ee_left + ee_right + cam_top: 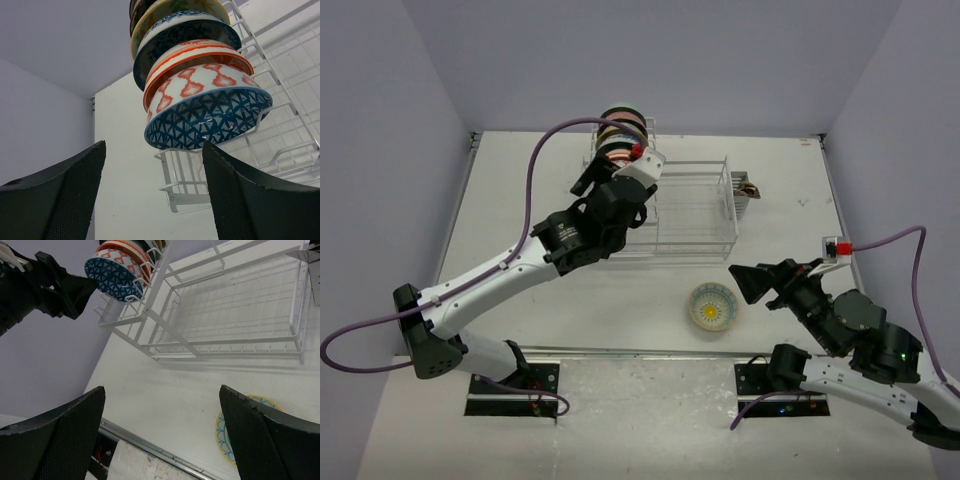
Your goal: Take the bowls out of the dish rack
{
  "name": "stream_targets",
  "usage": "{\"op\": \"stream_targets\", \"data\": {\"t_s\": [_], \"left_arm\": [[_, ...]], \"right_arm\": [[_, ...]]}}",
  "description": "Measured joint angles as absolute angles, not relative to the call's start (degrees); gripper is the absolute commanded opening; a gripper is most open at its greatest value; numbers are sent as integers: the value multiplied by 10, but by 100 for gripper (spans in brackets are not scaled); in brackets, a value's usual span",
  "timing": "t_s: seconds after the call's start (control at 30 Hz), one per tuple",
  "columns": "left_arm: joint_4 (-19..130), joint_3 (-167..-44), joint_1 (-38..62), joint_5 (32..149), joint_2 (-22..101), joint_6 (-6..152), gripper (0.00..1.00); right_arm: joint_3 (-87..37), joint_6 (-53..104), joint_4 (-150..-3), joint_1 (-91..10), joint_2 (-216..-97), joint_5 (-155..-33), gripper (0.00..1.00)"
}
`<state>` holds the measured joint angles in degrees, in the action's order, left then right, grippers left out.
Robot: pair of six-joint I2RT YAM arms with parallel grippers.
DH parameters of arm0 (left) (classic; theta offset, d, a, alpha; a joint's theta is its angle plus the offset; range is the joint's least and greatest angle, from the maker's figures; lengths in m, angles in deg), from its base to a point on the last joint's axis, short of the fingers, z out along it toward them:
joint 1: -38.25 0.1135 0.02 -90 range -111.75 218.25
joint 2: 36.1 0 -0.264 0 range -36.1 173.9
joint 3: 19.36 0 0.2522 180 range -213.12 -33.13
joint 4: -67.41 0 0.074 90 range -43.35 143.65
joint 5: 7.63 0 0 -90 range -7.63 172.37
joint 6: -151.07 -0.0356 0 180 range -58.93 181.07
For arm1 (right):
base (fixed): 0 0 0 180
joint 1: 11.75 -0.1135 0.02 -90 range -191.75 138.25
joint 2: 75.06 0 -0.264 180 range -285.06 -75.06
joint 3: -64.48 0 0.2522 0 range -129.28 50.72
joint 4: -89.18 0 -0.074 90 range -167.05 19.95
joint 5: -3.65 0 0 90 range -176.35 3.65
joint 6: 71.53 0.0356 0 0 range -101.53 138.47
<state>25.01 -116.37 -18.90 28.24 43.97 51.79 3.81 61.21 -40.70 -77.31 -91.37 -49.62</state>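
Several patterned bowls stand on edge in a tight row at the far-left end of the dish rack. In the left wrist view the nearest bowl has a blue triangle-patterned inside and a red-and-white outside, and it rests in the rack. My left gripper is open just short of that bowl's rim, holding nothing; from above my left gripper sits right by the row. A pale yellow floral bowl lies on the table in front of the rack. My right gripper hovers open and empty beside it.
The rack's right part holds no dishes. A small dark object sits at the rack's right end. A metal rail runs along the table's near edge. Lilac walls close in the back and both sides.
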Motion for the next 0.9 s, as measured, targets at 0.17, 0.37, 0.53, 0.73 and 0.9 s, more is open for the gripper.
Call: {"op": "stream_targets", "data": {"t_s": [0.17, 0.37, 0.53, 0.73, 0.9], "left_arm": [[268, -1164, -157, 329, 442, 501, 76], [270, -1169, -123, 382, 468, 499, 54], [271, -1170, -110, 392, 486, 497, 35], [274, -1172, -105, 379, 482, 493, 10], [275, -1167, -103, 370, 471, 490, 0]], "right_arm": [[42, 612, -406, -773, -912, -496, 98], [45, 611, -406, -773, -912, -496, 98], [48, 611, -406, -773, -908, -496, 98], [52, 611, -406, -773, -907, -496, 98], [52, 611, -406, -773, -907, -495, 99]]}}
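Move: The patterned bowl at the front of the stack, its blue inside facing you, has its middle about 7 cm ahead of the left gripper, 5 cm to its right and roughly 2 cm lower. The orange-rimmed bowl leans in close behind, some 3 cm farther out in the same line, with the blue-and-white bowl another 3 cm beyond. From the right gripper the front bowl lies some 23 cm ahead and 24 cm left, about level. Bring the left gripper forward about 4 cm, dipping some 3 cm on the way, to the left edge of the front patterned bowl's rim. Close the fingers from wide open during the approach until they pinch that rim, then draw up and left about 1 cm each, with the hand's attitude nearly unchanged. ##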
